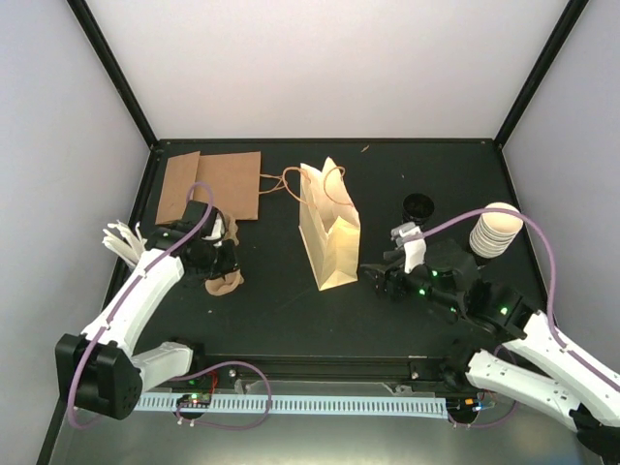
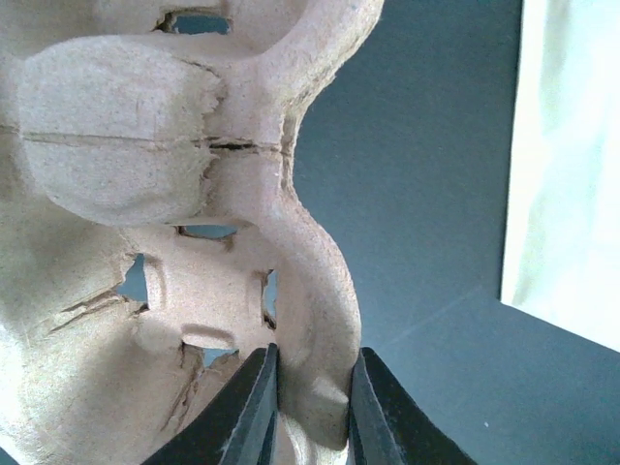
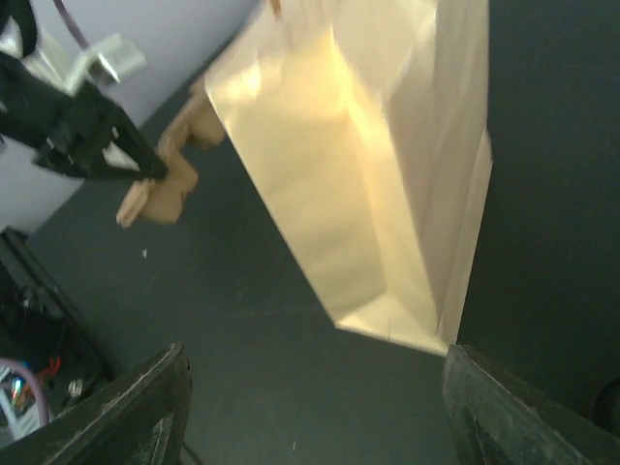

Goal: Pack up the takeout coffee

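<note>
A stack of cream-white paper cups (image 1: pixel 495 231), the takeout coffee cups, stands at the back right, behind my right arm. The cream paper bag (image 1: pixel 329 239) stands upright mid-table with its mouth open; in the right wrist view the bag (image 3: pixel 368 165) fills the upper frame. My right gripper (image 1: pixel 374 276) is open just right of the bag's base, and nothing lies between the jaws of the gripper (image 3: pixel 325 417). My left gripper (image 1: pixel 221 267) is shut on the rim of a brown pulp cup carrier (image 1: pixel 225 284). Up close, the gripper (image 2: pixel 312 407) pinches the carrier (image 2: pixel 145 242).
Flat brown paper bags (image 1: pixel 209 184) lie at the back left. A small black cup (image 1: pixel 418 205) sits right of the standing bag. White sticks poke out past the table's left edge. Dark frame posts and pale walls ring the table.
</note>
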Robot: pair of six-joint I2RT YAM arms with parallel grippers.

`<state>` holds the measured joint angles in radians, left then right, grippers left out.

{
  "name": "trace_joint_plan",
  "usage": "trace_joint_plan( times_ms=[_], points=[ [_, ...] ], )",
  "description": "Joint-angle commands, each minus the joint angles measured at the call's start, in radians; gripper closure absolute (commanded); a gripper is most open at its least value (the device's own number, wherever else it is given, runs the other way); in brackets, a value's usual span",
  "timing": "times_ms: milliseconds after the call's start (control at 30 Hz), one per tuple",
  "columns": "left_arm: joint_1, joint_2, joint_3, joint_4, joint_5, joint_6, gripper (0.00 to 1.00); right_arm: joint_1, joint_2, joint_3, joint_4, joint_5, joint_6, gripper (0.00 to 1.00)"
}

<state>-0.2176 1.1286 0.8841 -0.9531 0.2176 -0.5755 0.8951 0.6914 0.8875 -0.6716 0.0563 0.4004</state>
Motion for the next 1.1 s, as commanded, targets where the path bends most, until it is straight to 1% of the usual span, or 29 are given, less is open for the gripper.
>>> trace_joint_plan(
  times_ms=[0, 100, 200, 333, 400, 467, 667, 833, 900, 1000, 1067],
  points=[
    [-0.013, -0.04, 0.009, 0.016, 0.097, 0.017, 0.8, -0.004, -0.036, -0.107, 0.062, -0.124, 0.099, 0.27],
    [-0.038, -0.045, -0.03, 0.052, 0.136, -0.001, 0.8, -0.004, -0.057, -0.181, 0.126, -0.184, 0.167, 0.28],
    [-0.102, -0.046, -0.081, 0.115, 0.175, -0.053, 0.8, -0.004, -0.087, -0.275, 0.2, -0.243, 0.258, 0.29],
    [-0.205, -0.035, -0.105, 0.162, 0.141, -0.116, 0.79, -0.005, -0.118, -0.411, 0.308, -0.279, 0.354, 0.3],
    [-0.235, -0.023, -0.106, 0.17, 0.122, -0.133, 0.79, -0.004, -0.117, -0.451, 0.343, -0.279, 0.38, 0.3],
    [-0.254, -0.012, -0.107, 0.185, 0.122, -0.144, 0.78, -0.004, -0.104, -0.486, 0.385, -0.29, 0.402, 0.3],
    [-0.278, 0.012, -0.112, 0.224, 0.146, -0.149, 0.7, -0.002, -0.027, -0.587, 0.561, -0.356, 0.464, 0.31],
    [-0.279, 0.032, -0.123, 0.239, 0.147, -0.137, 0.69, -0.001, -0.017, -0.585, 0.554, -0.331, 0.452, 0.32],
    [-0.284, 0.04, -0.123, 0.243, 0.147, -0.129, 0.63, -0.002, -0.026, -0.576, 0.533, -0.318, 0.441, 0.32],
    [-0.316, 0.053, -0.1, 0.242, 0.147, -0.084, 0.49, -0.001, -0.04, -0.567, 0.494, -0.293, 0.429, 0.32],
    [-0.351, 0.056, -0.075, 0.234, 0.145, -0.039, 0.41, -0.001, -0.049, -0.568, 0.474, -0.275, 0.425, 0.32]
  ],
)
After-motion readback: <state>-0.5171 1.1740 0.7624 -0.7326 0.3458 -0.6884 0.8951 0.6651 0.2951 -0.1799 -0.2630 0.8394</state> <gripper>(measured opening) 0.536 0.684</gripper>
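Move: The left hand already pinches the cup carrier by its rim. The clear spot for it lies about 9 cm to the right, level fore and aft, and 10 cm below. The yellow bag stands some 19 cm right and 5 cm ahead; the flat brown bag is about 18 cm ahead and 6 cm left. From the high right hand that spot is roughly 17 cm left, 4 cm ahead and 25 cm below, the yellow bag 7 cm left and 9 cm ahead. Carrying the carrier some 9 cm to the right towards the yellow bag, the left hand also draws back and sinks about 3 cm, turns slightly clockwise, then opens to let go of the rim. Meanwhile the empty right hand drops about 16 cm, easing back and left, and tips some 30 degrees further down beside the yellow bag's near end, fingers kept open. ##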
